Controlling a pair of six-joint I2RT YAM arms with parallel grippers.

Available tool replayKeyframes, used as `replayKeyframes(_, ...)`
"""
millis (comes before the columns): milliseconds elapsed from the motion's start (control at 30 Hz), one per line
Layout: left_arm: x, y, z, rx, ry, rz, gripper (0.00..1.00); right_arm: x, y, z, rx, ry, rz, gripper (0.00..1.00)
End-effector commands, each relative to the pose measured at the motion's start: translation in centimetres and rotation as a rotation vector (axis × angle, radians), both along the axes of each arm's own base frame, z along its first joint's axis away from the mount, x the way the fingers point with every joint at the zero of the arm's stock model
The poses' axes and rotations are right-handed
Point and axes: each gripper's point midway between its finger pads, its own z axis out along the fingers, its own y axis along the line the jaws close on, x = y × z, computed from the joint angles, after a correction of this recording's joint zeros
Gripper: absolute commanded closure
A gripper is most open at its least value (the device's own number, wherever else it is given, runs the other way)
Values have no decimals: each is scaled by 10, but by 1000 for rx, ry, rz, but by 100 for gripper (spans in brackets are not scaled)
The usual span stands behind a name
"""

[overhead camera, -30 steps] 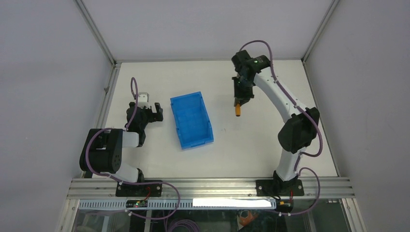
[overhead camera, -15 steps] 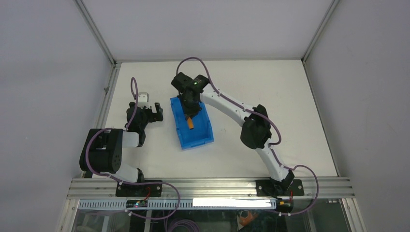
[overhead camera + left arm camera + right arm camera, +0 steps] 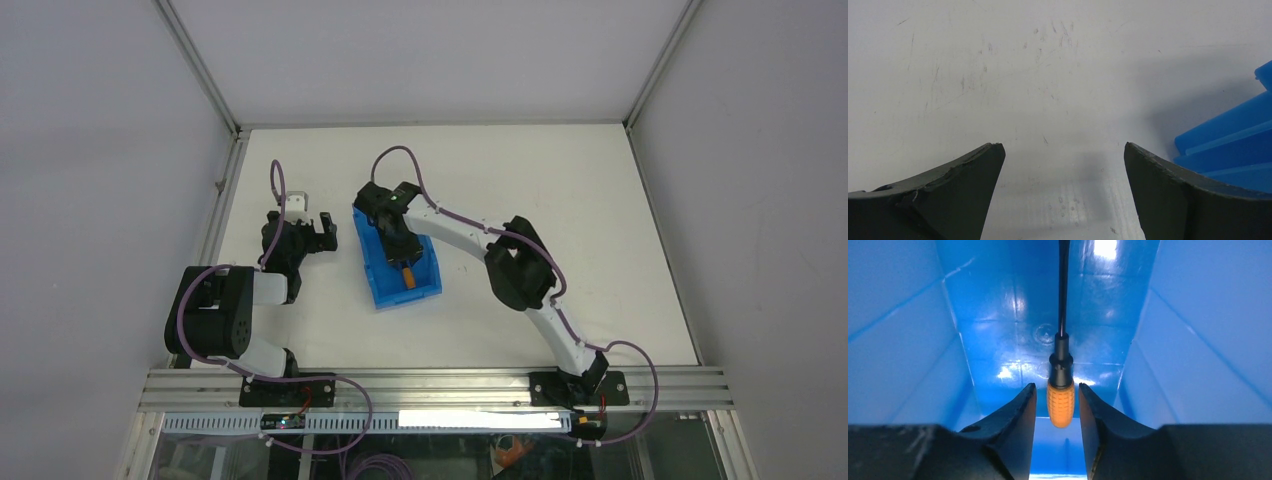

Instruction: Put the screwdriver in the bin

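The bright blue bin [image 3: 376, 270] stands on the white table left of centre. My right gripper [image 3: 400, 243] reaches down inside it. In the right wrist view the screwdriver [image 3: 1061, 401], with its orange handle and thin black shaft, lies between the fingers of my right gripper [image 3: 1057, 386]. A thin gap shows on each side of the handle, so the jaws are slightly open and not touching it. The shaft points away along the bin floor [image 3: 1013, 340]. From above, the orange handle [image 3: 408, 273] shows inside the bin. My left gripper [image 3: 322, 231] is open and empty, just left of the bin.
In the left wrist view, my left gripper [image 3: 1062, 146] hangs over bare scratched tabletop, with the bin's corner [image 3: 1233, 145] at the right edge. White enclosure walls surround the table [image 3: 560, 200]. An aluminium rail [image 3: 430, 385] runs along the near edge.
My right arm swung left from the table's right half with the screwdriver, lowered into the bin, and its jaws have parted from the handle. The left arm has not moved.
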Motion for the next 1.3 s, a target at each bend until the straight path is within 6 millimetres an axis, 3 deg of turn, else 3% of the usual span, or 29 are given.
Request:
replayKeyframes(0,12,-1,22,-17,-77,-14,1,18,15,39,85,-133,-21,60)
replayKeyframes(300,12,-1,22,-17,-76,-14,1,30,7,126,182,-309,-2,58)
replayKeyframes(367,12,-1,22,-17,-77,-14,1,29,3,146,211,-343,24,47)
replayKeyframes(433,12,-1,22,-17,-77,-14,1,30,-3,165,232,-390,54,9)
replayKeyframes(467,12,-2,22,-17,-76,-14,1,32,-11,173,230,-417,49,2)
replayKeyframes(600,12,-1,22,-17,-77,-14,1,48,-52,196,216,-526,-11,1)
replayKeyframes(700,12,-1,21,-17,-76,-14,1,61,-79,198,275,-547,-23,1)
replayKeyframes(733,12,-1,22,-16,-76,-13,1,61,-92,188,278,-540,-25,1)
replayKeyframes(767,12,-1,22,-17,-76,-14,1,67,-102,195,298,-570,-45,1)
replayKeyframes(800,12,-1,22,-16,-76,-13,1,68,-119,184,269,-578,-67,1)
replayKeyframes(967,12,-1,21,-17,-76,-14,1,74,-192,170,251,-701,-186,1)
replayKeyframes(1100,12,-1,21,-17,-76,-14,1,70,-236,155,264,-816,-261,1)
replayKeyframes(1267,12,-1,21,-17,-76,-13,1,58,-285,121,196,-938,-372,1)
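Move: The screwdriver lies on the bin floor right under the right hand's parted fingers, its middle about 1 cm ahead and 2 cm below. The bin surrounds that hand, its middle some 3 cm ahead and 2 cm to the left, about level in height. From the idle left hand the screwdriver is roughly 21 cm to the right, 8 cm back and 2 cm lower. Opening wide, the right hand lifts some 18 cm out of the bin, then swings about 27 cm right, sinking. ##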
